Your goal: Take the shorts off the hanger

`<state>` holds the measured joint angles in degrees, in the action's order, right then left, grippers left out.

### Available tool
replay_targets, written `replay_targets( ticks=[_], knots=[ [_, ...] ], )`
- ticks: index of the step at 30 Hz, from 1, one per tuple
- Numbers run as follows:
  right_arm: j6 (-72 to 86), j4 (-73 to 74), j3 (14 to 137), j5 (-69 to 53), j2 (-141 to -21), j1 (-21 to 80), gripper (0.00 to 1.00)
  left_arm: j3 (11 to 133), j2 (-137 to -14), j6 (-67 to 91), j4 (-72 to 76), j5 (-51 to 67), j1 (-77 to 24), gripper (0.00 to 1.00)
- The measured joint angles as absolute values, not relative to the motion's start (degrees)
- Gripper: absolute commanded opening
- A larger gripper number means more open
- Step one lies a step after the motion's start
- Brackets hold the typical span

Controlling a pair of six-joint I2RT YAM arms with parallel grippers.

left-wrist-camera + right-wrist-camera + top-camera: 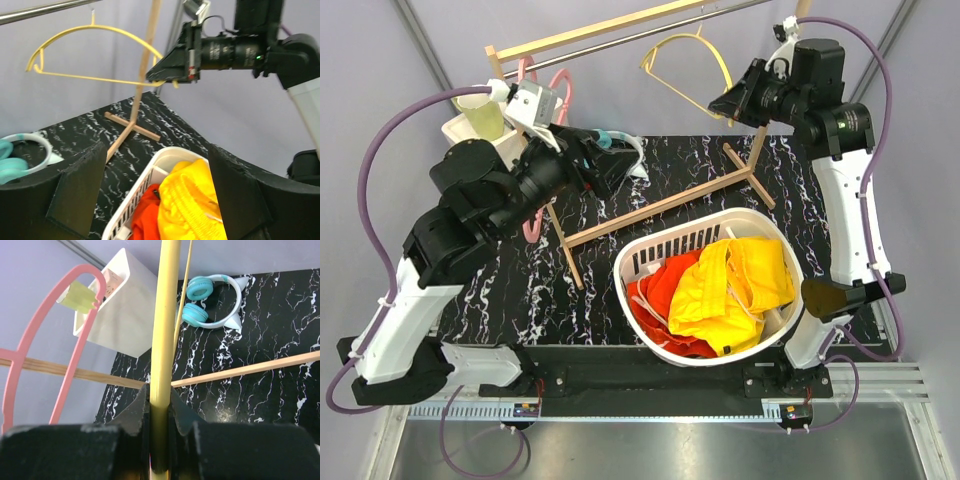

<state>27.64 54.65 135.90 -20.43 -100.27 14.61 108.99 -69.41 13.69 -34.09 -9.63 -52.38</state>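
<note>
Both shorts lie in the white basket (756, 222): the yellow shorts (740, 285) on top, the orange-red shorts (660, 290) under them at the left. The bare yellow hanger (685, 60) hangs on the metal rail. My right gripper (720, 102) is shut on the hanger's right end, and the yellow bar (165, 340) runs between its jaws (160, 410). My left gripper (615, 158) hovers open and holds nothing, left of the basket. Through its fingers (75, 195) I see the yellow shorts (195, 205), the orange-red shorts (147, 210) and the basket rim (150, 172).
A wooden rack (660, 210) stands on the black marbled table behind the basket, with a pink hanger (545, 80) on its left end. Teal headphones (615, 140) lie under my left gripper. A white box (480, 135) sits at the back left.
</note>
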Motion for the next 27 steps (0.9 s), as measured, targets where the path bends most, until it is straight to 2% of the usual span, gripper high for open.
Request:
replay_targets(
  ticks=[7,27],
  knots=[
    [27.8,56.1,141.0,-20.7,-101.0,14.6,0.00,108.2,-68.0,12.2,-35.6,-12.6,-52.4,0.86],
    [28.8,59.2,139.2,-20.9,-95.1,14.6,0.00,106.0,-67.5,14.6,-36.6,-13.5,-52.4,0.85]
  ],
)
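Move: Up ahead of the right hand, which already holds the empty yellow hanger by its near end, is the stretch of rail beside the hanger's hook: about 8 cm forward, 5 cm left and 14 cm above. The pink hanger hangs some 24 cm to the left, about level fore and aft and in height; the basket of shorts is roughly 17 cm back, 4 cm left and 35 cm below. From the left hand that rail spot lies about 20 cm ahead, 9 cm right and 18 cm up. Drawing back and lifting, the right hand takes the yellow hanger about 4.5 cm back and 4 cm up beside the rail, rising first, hanging nearly still, then pulling back and up again with its fingers shut on the hanger's end and the wrist almost steady. The left hand, empty and open, eases a little left, then sinks about 2 cm. ##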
